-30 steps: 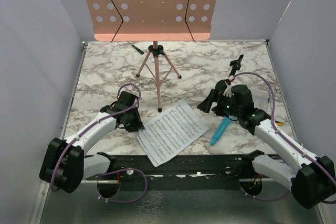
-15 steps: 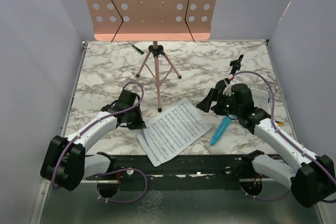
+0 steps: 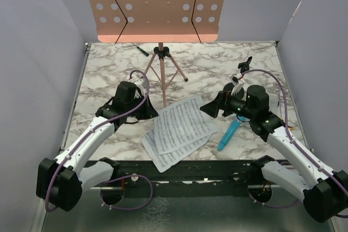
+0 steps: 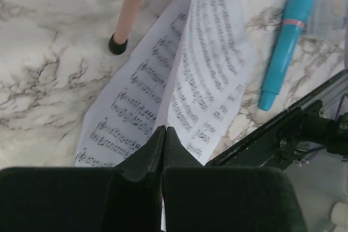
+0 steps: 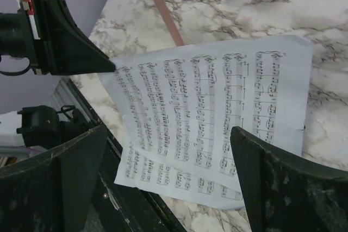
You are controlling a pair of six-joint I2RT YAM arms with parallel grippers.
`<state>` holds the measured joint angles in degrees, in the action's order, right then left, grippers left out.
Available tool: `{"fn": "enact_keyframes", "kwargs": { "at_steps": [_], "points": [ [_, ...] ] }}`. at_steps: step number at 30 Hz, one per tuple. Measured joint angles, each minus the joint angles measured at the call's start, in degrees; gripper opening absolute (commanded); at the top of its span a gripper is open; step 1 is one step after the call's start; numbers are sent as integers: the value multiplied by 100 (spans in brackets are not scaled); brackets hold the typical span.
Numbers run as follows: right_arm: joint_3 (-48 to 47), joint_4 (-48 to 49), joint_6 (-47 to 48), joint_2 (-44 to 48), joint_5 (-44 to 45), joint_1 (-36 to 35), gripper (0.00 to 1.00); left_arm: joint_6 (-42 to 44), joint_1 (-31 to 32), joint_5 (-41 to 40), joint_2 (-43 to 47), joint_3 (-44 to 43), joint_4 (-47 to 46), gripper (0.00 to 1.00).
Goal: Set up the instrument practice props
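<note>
The pink music stand [image 3: 156, 5] rises at the back on tripod legs [image 3: 163, 74]. My left gripper [image 3: 148, 110] is shut on the edge of the upper white sheet-music page [image 3: 182, 120], lifting it off a second page [image 3: 166, 156] that lies flat. The left wrist view shows the closed gripper [image 4: 163, 132] pinching that page [image 4: 212, 69] above the lower one [image 4: 133, 107]. The blue toy microphone [image 3: 229, 135] lies right of the pages. My right gripper [image 3: 213, 105] hovers open over the pages [image 5: 217, 101], holding nothing. The small black mic stand [image 3: 244, 68] is behind it.
A small black-green stick [image 3: 142, 51] lies at the back left of the tripod. Grey walls enclose the marble table [image 3: 103, 74] on three sides. A black rail [image 3: 196, 169] runs along the near edge.
My left gripper has shut on the upper page and risen toward the tripod, peeling that page up and away from the lower one. The right arm has shifted slightly back.
</note>
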<state>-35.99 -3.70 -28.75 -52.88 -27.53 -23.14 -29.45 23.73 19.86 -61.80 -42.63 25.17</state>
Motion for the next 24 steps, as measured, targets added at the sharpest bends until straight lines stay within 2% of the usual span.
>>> {"fn": "enact_keyframes", "kwargs": {
  "at_steps": [11, 18, 24],
  "points": [
    [-682, 367, 885, 295, -1231, 0, 100, 1252, 2, 1067, 752, -879, -173, 0],
    [-1279, 356, 1410, 184, -2046, 0, 100, 1764, 2, 2050, 645, -1169, -197, 0],
    [-1401, 352, 1552, -140, -2490, -11, 99, 1860, 2, 2643, 452, -1405, -197, 0]
  ]
}}
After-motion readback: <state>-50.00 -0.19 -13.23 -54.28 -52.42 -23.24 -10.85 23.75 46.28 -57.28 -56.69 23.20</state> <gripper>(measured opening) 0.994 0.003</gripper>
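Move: The left hand holds the upper music sheet by its left corner. The sheet's middle is about 14 cm to its right and 7 below, and the lower sheet is 10 right, 6 back. The music stand's ledge is some 15 cm ahead, 4 right and 27 above. From the right hand the upper sheet's middle lies about 10 cm left, 1 ahead and 13 below, the lower sheet 13 left and 5 back, and the blue microphone 11 right and 3 back. Upward, about 15 cm, the left hand keeps the sheet's corner pinched and draws it up, easing right and a little back as its fingers tip up and swing clockwise some 30 degrees. The right hand, still wide open, rises about 12 cm alongside, back and left towards the left hand, its fingers tipping up and turning counter-clockwise to come close to the sheet's free right side. ##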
